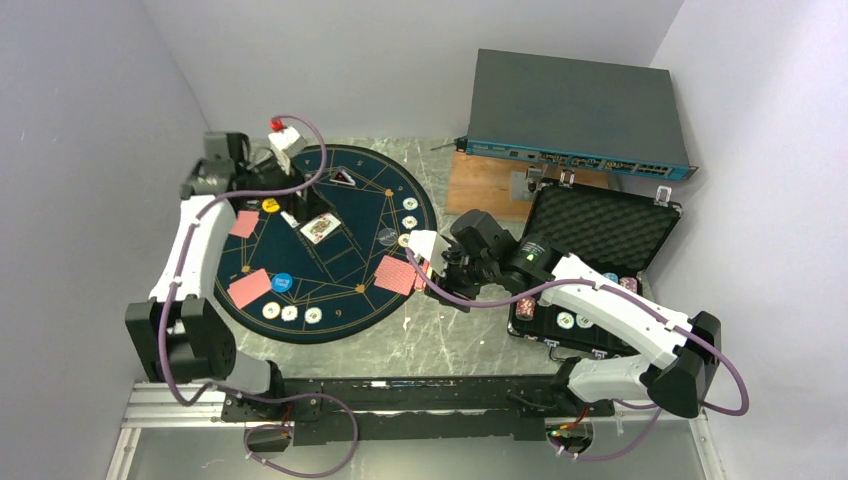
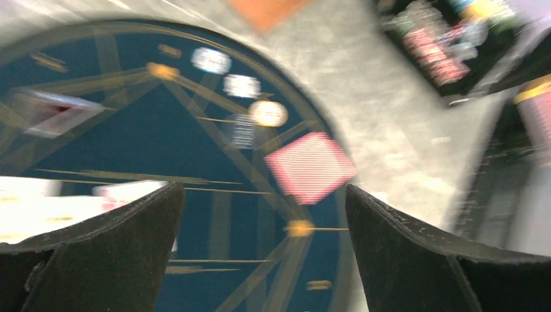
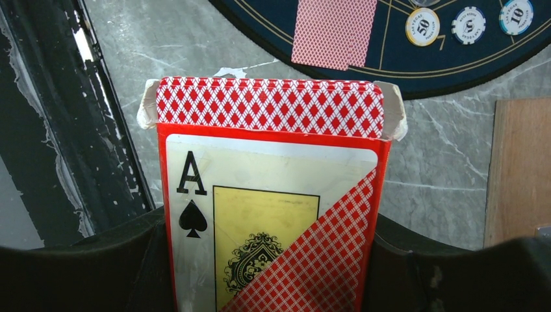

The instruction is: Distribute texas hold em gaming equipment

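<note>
My right gripper (image 3: 269,240) is shut on a red card box (image 3: 269,195) with an ace of spades on its face, held upright over the marble near the mat's right edge (image 1: 422,247). Over the upper left of the navy mat (image 1: 340,190), my left gripper (image 1: 303,205) is open with nothing between its fingers (image 2: 263,201). A face-up card (image 1: 320,228) lies just beside it. Red-backed cards (image 1: 249,288) (image 1: 396,274) (image 2: 310,167) lie on the mat. A blue disc (image 1: 282,283), a yellow disc (image 1: 270,206) and whitish chips (image 1: 290,313) (image 3: 422,26) also rest there.
An open black foam-lined case (image 1: 600,235) holding more chips stands to the right. Behind it are a wooden board (image 1: 490,180) and a grey box (image 1: 575,110). The left wrist view is blurred by motion.
</note>
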Motion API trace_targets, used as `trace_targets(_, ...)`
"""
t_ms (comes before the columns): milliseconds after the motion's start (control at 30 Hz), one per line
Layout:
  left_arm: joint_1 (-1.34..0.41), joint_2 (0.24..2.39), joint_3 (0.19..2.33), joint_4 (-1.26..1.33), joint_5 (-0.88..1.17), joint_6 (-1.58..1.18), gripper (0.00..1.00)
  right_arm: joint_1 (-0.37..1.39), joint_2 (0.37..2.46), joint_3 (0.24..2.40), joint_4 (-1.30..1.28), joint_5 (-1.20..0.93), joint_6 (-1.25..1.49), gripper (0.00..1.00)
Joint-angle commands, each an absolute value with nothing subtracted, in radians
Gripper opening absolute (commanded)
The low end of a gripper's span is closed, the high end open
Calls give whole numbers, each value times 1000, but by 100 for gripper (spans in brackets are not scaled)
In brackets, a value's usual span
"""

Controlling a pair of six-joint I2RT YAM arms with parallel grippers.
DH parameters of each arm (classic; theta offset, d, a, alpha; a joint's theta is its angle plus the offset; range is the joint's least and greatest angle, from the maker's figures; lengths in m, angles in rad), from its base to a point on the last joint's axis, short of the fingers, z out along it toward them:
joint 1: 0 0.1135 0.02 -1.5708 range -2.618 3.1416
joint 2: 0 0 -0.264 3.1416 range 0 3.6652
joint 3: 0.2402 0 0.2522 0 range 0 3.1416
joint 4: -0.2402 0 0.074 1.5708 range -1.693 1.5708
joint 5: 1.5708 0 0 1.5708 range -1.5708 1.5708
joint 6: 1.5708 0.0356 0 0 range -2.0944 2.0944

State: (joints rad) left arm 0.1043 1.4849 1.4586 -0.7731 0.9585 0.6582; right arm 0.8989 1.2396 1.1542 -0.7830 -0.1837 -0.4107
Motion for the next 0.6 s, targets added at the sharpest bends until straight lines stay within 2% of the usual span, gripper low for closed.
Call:
trace_targets(0, -74, 1312, 1156, -242, 1104, -303, 100, 897, 1237, 1206, -721, -181, -414, 0)
trace_targets(67, -166, 1254, 1065, -79, 1086, -469, 100, 899, 1244, 1214, -722, -180, -423, 0)
trace_targets(200, -318, 1243, 1024, -9, 1056, -604, 100, 900, 1257, 1227, -728, -185, -423, 0)
trace_targets(433, -478, 1273, 1018, -39, 992, -582, 99, 906, 1267, 1243, -717, -182, -419, 0)
trace_targets(567, -506, 1294, 1009, -64, 965, -575, 94, 908, 1263, 1244, -716, -181, -416, 0)
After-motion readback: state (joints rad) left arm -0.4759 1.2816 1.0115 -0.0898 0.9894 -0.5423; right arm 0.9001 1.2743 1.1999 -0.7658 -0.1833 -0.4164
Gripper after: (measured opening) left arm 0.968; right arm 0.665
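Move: The card box, held in the right fingers with its middle about 1 cm ahead, 2 cm left and 2 cm below that hand's point, lies roughly 17 cm back, 27 cm right and 9 cm below the left hand. Also from the left hand, some 25 cm down, the red-backed cards lie about 11 cm back and 17 cm right, and the 50 chip 3 cm back and 19 cm right. The open left hand sweeps some 20 cm right and 15 cm back towards the card box, fingers swinging to point right. ##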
